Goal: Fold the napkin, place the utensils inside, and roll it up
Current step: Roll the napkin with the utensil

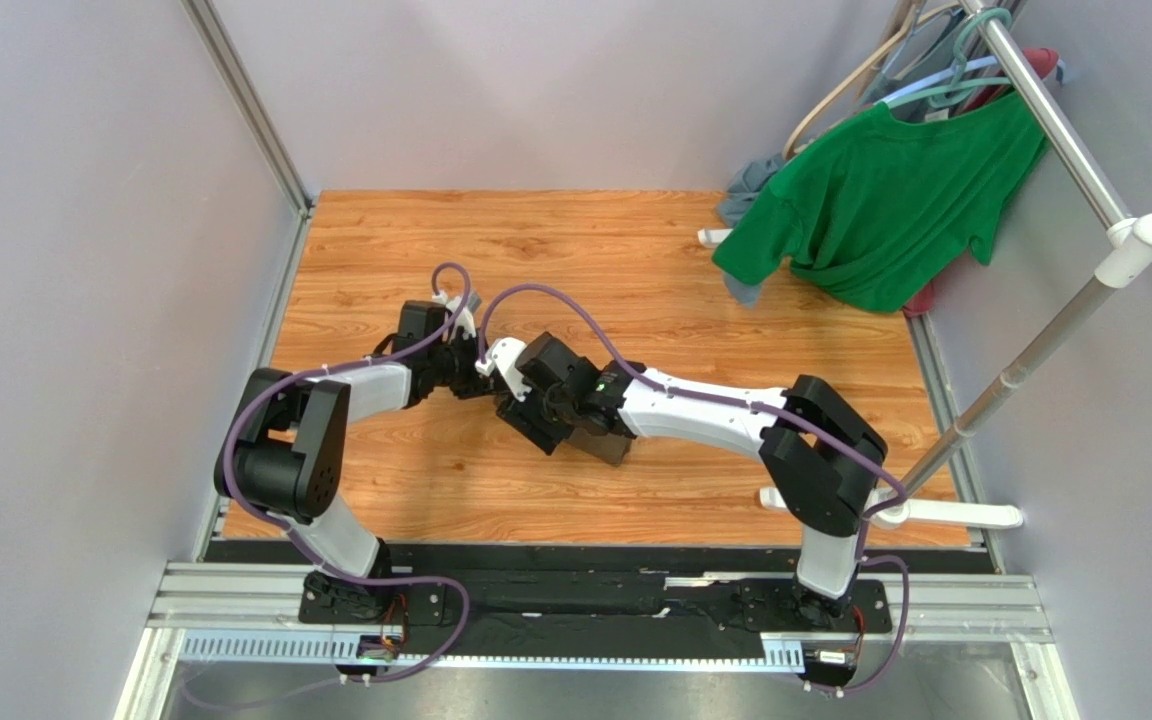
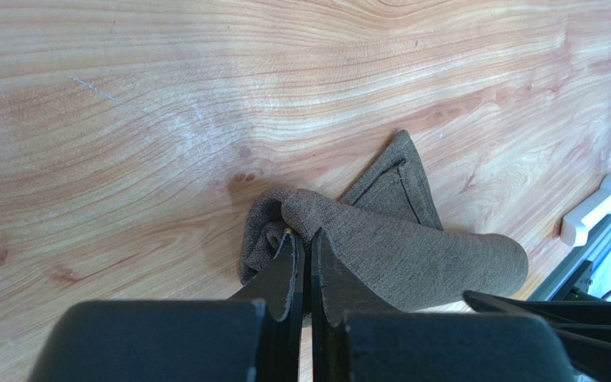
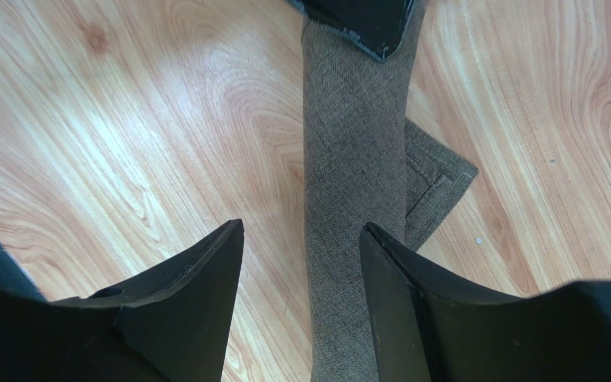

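The napkin (image 2: 412, 255) lies rolled into a dark olive-brown tube on the wooden table, with one hemmed corner (image 2: 400, 183) sticking out flat beside it. My left gripper (image 2: 303, 236) is shut on the bunched end of the roll. In the right wrist view the napkin (image 3: 352, 159) runs lengthwise between the spread fingers of my right gripper (image 3: 301, 226), which is open just above it, and the left gripper's fingertip (image 3: 356, 20) shows at the far end. From above, both grippers meet mid-table, left gripper (image 1: 495, 368) and right gripper (image 1: 549, 408), over the napkin (image 1: 605, 446). The utensils are out of view.
A bright green T-shirt (image 1: 883, 203) hangs from a rail (image 1: 1063, 135) at the back right, with a grey-blue garment (image 1: 748, 188) behind it. The rack's white feet (image 1: 898, 513) rest on the table's right side. Grey walls close in the left and back.
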Tool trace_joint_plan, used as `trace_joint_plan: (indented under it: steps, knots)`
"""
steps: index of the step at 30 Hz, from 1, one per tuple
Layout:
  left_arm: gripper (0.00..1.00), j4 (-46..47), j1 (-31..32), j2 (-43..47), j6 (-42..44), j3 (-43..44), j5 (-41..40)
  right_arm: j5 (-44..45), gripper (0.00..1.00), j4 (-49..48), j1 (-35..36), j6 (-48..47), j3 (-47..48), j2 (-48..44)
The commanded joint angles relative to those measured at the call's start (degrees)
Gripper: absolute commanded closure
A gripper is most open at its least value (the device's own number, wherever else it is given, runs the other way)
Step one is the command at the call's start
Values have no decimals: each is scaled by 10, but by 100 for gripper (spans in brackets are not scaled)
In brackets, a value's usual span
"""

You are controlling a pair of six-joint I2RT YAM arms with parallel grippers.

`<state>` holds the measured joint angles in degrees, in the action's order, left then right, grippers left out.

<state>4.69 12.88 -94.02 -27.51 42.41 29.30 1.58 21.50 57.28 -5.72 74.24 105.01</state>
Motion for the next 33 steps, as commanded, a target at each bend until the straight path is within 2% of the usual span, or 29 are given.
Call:
trace_joint_plan:
  steps: [1,11,19,22,23,26,29,33]
  knots:
    - [100,-24,1,-6,17,14,1,49,40,-36,2,-33,-8,17]
    - [100,-27,1,-9,17,21,2,44,44,-42,2,-43,-22,56]
    - [99,-16,1,-6,11,24,21,86,52,-37,-9,-32,-21,88]
    - [84,-13,1,6,6,23,21,70,57,-30,-22,-22,-20,99]
    - [69,-15,1,15,5,23,19,56,59,-25,-25,-19,-19,102]
    - [47,-25,1,44,-4,24,2,-8,68,-6,-46,-5,-12,107]
    - [34,-44,-1,80,-10,26,-62,-95,73,20,-69,12,0,105]
    - [31,-36,-2,120,-9,5,-99,-175,76,70,-87,24,23,104]
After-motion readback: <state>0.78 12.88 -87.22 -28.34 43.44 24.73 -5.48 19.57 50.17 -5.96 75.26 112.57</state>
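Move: Beneath and slightly ahead of the open right hand lies the rolled napkin, its middle about 3 cm forward, 2 cm to the right and 5 cm below. From the right hand, the roll's left end, pinched in the closed left fingers, is some 7 cm ahead and 8 cm to the left; the loose corner flap sticks out on the far side, about 7 cm ahead and 1 cm left. From the left hand the roll's middle is roughly 10 cm right and 4 cm back. Sinking about 5 cm onto the middle of the roll, the right hand then eases some 3 cm forward along the table, closing its fingers across the roll until they pinch the cloth from both sides. The left hand keeps its hold on the left end meanwhile, then opens wide, lets go and lifts off about 3 cm. ##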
